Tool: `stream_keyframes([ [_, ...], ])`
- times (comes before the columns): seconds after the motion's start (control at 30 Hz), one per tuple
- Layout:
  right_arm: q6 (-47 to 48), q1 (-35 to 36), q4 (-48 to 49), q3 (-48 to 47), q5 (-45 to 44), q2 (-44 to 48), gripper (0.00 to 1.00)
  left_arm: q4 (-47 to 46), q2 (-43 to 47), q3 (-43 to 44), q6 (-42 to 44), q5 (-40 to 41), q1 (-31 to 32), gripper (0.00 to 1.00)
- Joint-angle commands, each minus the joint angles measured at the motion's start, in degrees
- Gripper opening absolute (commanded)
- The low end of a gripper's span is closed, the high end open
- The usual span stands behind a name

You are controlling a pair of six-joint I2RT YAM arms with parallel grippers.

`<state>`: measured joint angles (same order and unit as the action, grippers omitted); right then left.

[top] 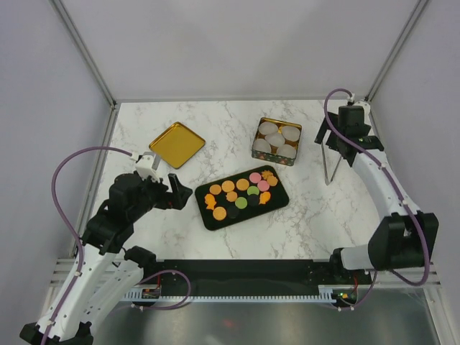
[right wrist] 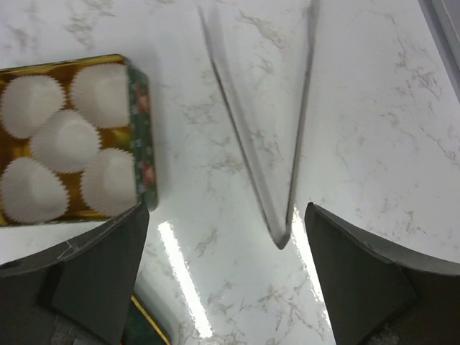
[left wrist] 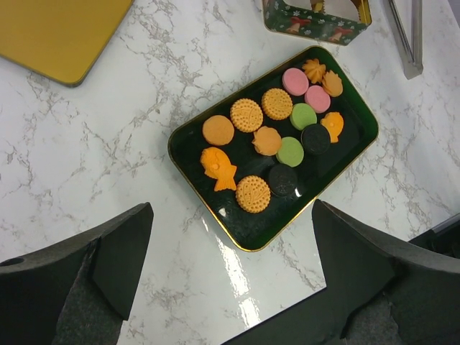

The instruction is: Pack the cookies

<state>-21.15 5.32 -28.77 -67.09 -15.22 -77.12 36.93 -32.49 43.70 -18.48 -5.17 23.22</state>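
Note:
The cookies (top: pixel 241 192) lie in rows on a black tray (top: pixel 215 220) at the table's middle. They are orange, pink, green and black, mostly round, with a fish shape among them. In the left wrist view the cookies (left wrist: pixel 277 136) fill the tray (left wrist: pixel 267 224) just ahead of my left gripper (left wrist: pixel 231 214), which stands open and empty over bare marble. Seen from above, the left gripper (top: pixel 175 192) sits at the tray's left end. My right gripper (top: pixel 346 146) is open and empty at the far right. In its own wrist view the right gripper (right wrist: pixel 224 210) hovers over the metal tongs.
A green tin (top: pixel 277 141) holding several white paper cups (right wrist: pixel 65 140) stands behind the tray. Its gold lid (top: pixel 177 144) lies at the back left. Metal tongs (top: pixel 329 157) lie under the right gripper, and the tongs (right wrist: pixel 287 180) point their joined end toward that wrist camera.

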Motion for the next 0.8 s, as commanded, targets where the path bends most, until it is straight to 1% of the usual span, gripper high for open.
stream_keyframes([
  [0.0, 0.8, -4.4, -1.5, -3.0, 0.3, -7.1, 0.98, -1.7, 0.7, 0.0, -0.6, -1.6, 0.1, 1.0],
  [0.07, 0.7, -5.0, -1.4, -3.7, 0.1, -11.5, 0.98, -1.8, 0.9, 0.0, -0.6, -1.8, 0.1, 1.0],
  [0.23, 0.0, -5.0, 0.5, -5.3, -1.0, -18.2, 0.98, -1.9, 1.8, -0.1, -0.5, -2.0, 0.1, 1.0],
  [0.27, -0.3, -5.1, 0.5, -5.7, -1.5, -20.8, 0.98, -1.9, 2.0, -0.2, -0.5, -1.9, 0.1, 1.0],
  [0.37, -0.6, -7.5, 0.5, -6.6, -1.0, -25.6, 0.98, -1.9, 2.6, -0.2, -0.6, -1.3, 0.2, 1.0],
  [0.6, 0.1, -8.5, 1.6, -7.6, 1.6, -31.4, 0.97, -1.9, 3.0, -0.4, -0.6, -0.6, 0.7, 1.0],
  [0.77, 0.7, -8.4, 1.5, -9.4, 2.9, -35.6, 0.93, -1.9, 3.0, -0.5, -0.7, -0.5, 1.1, 1.0],
])
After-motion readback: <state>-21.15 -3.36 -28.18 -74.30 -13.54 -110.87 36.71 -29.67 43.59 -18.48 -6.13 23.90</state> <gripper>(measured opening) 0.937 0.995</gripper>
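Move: The metal tongs lie spread in a V on the table, their middle about 5 cm ahead of my right hand, 5 cm to its right and 19 cm below. The cookie box stands some 19 cm to the left of the tongs and 3 cm farther out; the green cookie tray lies about 31 cm to their left and 14 cm nearer me. From my left hand the tongs are roughly 22 cm ahead, 45 cm to the right and 21 cm down. I drop my right hand about 18 cm onto the spot over the tongs, bearing some 5 cm to the right as it sinks and easing a little forward. The fingers tip down by roughly 25 degrees and stay wide open, so that they come down either side of the two legs, a little beyond the joint; the descent slows towards the end. ##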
